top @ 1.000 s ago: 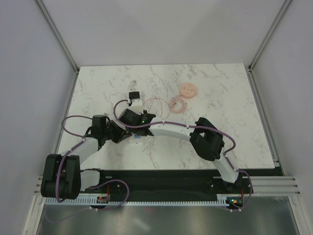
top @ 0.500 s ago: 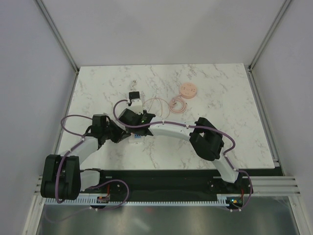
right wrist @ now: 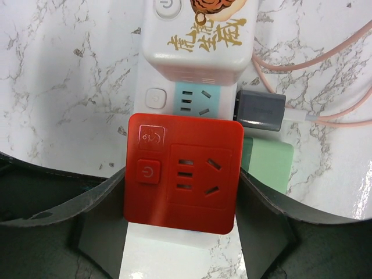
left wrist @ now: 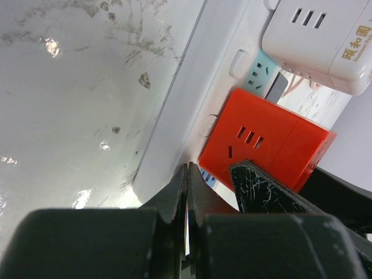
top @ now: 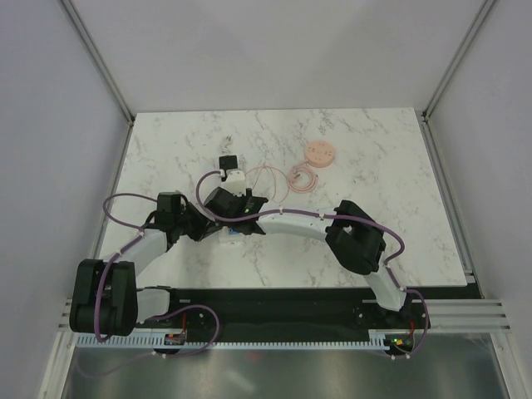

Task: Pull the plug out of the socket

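The socket (right wrist: 168, 256) is a long white power strip on the marble table. The plug (right wrist: 183, 174), a red cube adapter, stands on it. My right gripper (right wrist: 181, 200) is shut on the red plug, one finger on each side. In the left wrist view the same plug (left wrist: 261, 139) rises from the strip (left wrist: 180, 99), and my left gripper (left wrist: 188, 170) is shut and empty with its tips at the strip's end. From above, both grippers (top: 204, 226) (top: 237, 212) meet over the strip and hide most of it. I cannot tell whether the plug's pins are still seated.
A white cube adapter (right wrist: 200, 40) with gold lettering sits on the strip beyond the red plug. A grey charger (right wrist: 260, 109) with a pink cable (right wrist: 325, 64) is plugged in beside it. A round pink disc (top: 319, 153) and its coiled cable (top: 301, 177) lie farther back right.
The right arm has shifted very slightly. Both grippers keep the same state and the red plug stays between the right fingers.
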`<action>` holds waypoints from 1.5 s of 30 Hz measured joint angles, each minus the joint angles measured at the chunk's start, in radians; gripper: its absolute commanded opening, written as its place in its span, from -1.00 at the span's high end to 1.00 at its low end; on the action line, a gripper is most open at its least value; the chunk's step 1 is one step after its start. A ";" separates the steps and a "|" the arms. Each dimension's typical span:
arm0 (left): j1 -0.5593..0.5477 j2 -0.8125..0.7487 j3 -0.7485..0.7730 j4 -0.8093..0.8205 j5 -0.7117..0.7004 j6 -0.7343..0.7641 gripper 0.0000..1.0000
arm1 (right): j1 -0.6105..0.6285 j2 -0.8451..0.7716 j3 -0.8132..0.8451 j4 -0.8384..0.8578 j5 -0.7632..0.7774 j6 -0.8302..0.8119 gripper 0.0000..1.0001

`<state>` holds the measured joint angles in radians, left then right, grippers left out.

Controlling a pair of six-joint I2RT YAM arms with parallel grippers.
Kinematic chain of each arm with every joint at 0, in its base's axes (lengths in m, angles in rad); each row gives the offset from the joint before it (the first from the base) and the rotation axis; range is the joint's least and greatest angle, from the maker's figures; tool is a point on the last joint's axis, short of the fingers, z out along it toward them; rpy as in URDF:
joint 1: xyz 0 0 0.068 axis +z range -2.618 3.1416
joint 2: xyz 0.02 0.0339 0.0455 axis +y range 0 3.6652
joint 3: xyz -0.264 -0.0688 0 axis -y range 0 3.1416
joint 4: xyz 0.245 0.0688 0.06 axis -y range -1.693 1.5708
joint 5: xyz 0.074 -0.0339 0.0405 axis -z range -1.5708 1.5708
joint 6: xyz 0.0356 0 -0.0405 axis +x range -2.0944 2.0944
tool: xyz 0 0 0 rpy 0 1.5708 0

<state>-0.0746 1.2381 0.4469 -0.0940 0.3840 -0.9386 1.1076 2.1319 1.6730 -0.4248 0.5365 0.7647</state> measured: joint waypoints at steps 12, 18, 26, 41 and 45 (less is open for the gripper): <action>-0.006 -0.003 0.000 0.000 -0.009 0.000 0.95 | 0.005 -0.018 -0.029 0.030 0.012 -0.006 1.00; -0.020 -0.003 0.001 -0.001 -0.008 0.000 0.96 | 0.035 0.000 0.047 -0.071 0.068 -0.053 1.00; -0.018 -0.002 0.008 -0.002 -0.037 -0.002 0.96 | 0.097 0.010 0.170 -0.131 0.167 -0.111 1.00; -0.026 -0.183 0.016 -0.130 -0.060 0.017 0.96 | 0.023 -0.565 -0.420 0.020 0.169 -0.061 1.00; -0.028 -0.251 0.022 -0.136 -0.032 0.018 0.95 | -0.119 -0.848 -0.673 0.052 0.115 -0.033 1.00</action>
<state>-0.1024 0.9874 0.4690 -0.2302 0.3515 -0.9207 0.9890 1.2842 0.9997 -0.3725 0.6514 0.7319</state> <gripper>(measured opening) 0.026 0.698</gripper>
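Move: Between the right hand's fingers is the red plug, in the strip's pink socket about 3 cm below. The white cube plug stands some 7 cm ahead and 1 cm left of this hand, the grey charger 3 cm ahead and 4 cm right, the green plug level and 5 cm right. The cable coil lies 10 cm ahead and 18 cm right. From the left hand's shut fingertips the red plug is roughly 3 cm ahead, 3 cm right and 3 cm up. Pulling the red plug upward, the right hand keeps its grip, hardly moves at first, then rises about 5 cm, easing slightly back with fingers tipping up some 10 degrees. It goes on climbing and sweeps right about 20 cm, away from the strip. The left hand's shut tips stay on the strip's near left edge, then lift off some 5 cm. ##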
